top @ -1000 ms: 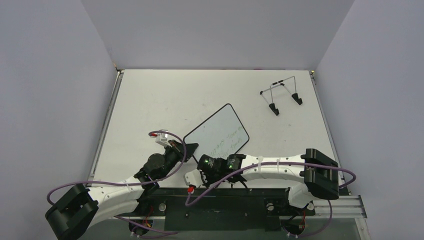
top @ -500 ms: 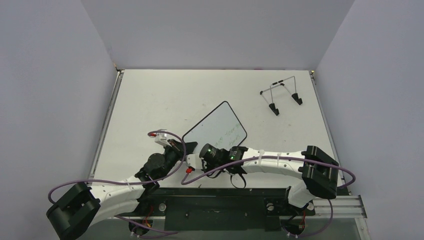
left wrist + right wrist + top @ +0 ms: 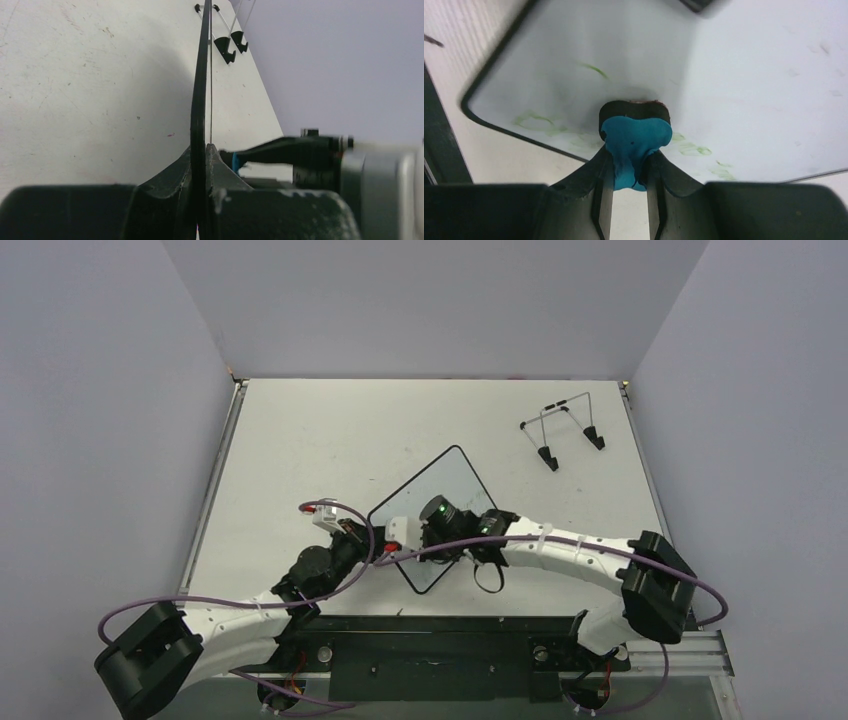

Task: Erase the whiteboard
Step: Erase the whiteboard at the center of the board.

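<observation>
The whiteboard is white with a thin black rim and is tilted up off the table. My left gripper is shut on its left edge. In the left wrist view the board stands edge-on between the fingers of my left gripper. My right gripper is shut on a blue eraser and presses it against the board's face. Faint green handwriting shows on both sides of the eraser. The eraser also shows in the left wrist view.
A thin wire stand with black feet is at the back right of the table and also shows in the left wrist view. A black rail runs along the table's near edge. Grey walls enclose the table.
My right gripper has moved with the eraser from the board's near edge up and away across its face. The board has turned and tilted a little in my left gripper.
</observation>
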Tool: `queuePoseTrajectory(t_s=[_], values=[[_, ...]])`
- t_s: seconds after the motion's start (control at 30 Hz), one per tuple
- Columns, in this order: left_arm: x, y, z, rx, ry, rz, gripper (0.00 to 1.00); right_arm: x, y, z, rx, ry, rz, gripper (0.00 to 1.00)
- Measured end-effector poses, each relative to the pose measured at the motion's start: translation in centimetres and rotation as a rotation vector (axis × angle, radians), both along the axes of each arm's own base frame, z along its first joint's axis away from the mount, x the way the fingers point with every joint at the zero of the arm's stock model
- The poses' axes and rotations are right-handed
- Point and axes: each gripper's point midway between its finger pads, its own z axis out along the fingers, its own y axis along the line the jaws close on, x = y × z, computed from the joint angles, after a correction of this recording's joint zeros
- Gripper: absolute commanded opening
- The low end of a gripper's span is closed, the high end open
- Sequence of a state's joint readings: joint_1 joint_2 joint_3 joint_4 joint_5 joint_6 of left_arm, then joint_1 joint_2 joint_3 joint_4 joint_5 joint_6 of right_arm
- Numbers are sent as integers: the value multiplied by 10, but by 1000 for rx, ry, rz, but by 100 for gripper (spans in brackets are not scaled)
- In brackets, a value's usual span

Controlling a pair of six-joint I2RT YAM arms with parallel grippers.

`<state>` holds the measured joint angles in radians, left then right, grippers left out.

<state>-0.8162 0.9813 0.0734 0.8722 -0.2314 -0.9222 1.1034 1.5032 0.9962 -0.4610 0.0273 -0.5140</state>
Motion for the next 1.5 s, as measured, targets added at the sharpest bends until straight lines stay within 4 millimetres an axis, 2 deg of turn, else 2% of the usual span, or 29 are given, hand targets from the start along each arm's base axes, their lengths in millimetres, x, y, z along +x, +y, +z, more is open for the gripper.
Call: queuePoseTrajectory(t_s=[0.13, 0.23, 0.3, 0.37, 0.43, 0.53, 0.6, 0.73, 0.87, 1.17, 1.3, 1.5], values=[[-5, -2, 2, 10, -6, -24, 0, 28, -34, 26, 113, 85, -79, 0], [-8, 1, 4, 29, -24, -29, 0, 59, -83, 51, 170, 58, -223, 0], [-9, 2, 6, 38, -36, -30, 0, 75, -119, 54, 172, 46, -328, 0], [-10, 4, 8, 46, -47, -30, 0, 86, -162, 41, 143, 70, -466, 0], [-11, 6, 8, 50, -55, -29, 0, 89, -204, 17, 93, 131, -599, 0], [-13, 8, 7, 51, -61, -29, 0, 88, -251, -18, 24, 236, -759, 0], [-14, 9, 7, 53, -67, -30, 0, 86, -273, -41, -19, 311, -834, 0], [-15, 11, 7, 55, -74, -29, 0, 77, -291, -73, -79, 416, -891, 0], [-16, 13, 5, 53, -74, -28, 0, 84, -292, -73, -85, 412, -895, 8], [-17, 14, 5, 49, -78, -28, 0, 86, -295, -74, -61, 429, -925, 47], [-18, 15, 4, 48, -78, -27, 0, 90, -302, -74, -2, 441, -956, 53], [-18, 15, 4, 47, -79, -27, 0, 87, -308, -73, 71, 461, -990, 56]])
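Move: My right hand, eraser in its fingers, is over the near part of the board; the board's middle lies about 9 cm ahead, 5 cm to the right and slightly lower. The bare patch of table I want for the eraser is some 28 cm to the right, 10 cm ahead and 8 cm down. The stand lies about 20 cm beyond that patch and 6 cm farther right. From my left hand that patch is roughly 34 cm right, 5 cm ahead and 14 cm below. I carry the eraser away from the board with my right hand in one quick arc, mostly rightwards, nearly 30 cm, and some 10 cm forward, rising first, then sinking to the table while the wrist swings about 50 degrees clockwise. There I pause and open my fingers to let go. My left hand keeps pinching the board's corner, easing a couple of centimetres back and left. ##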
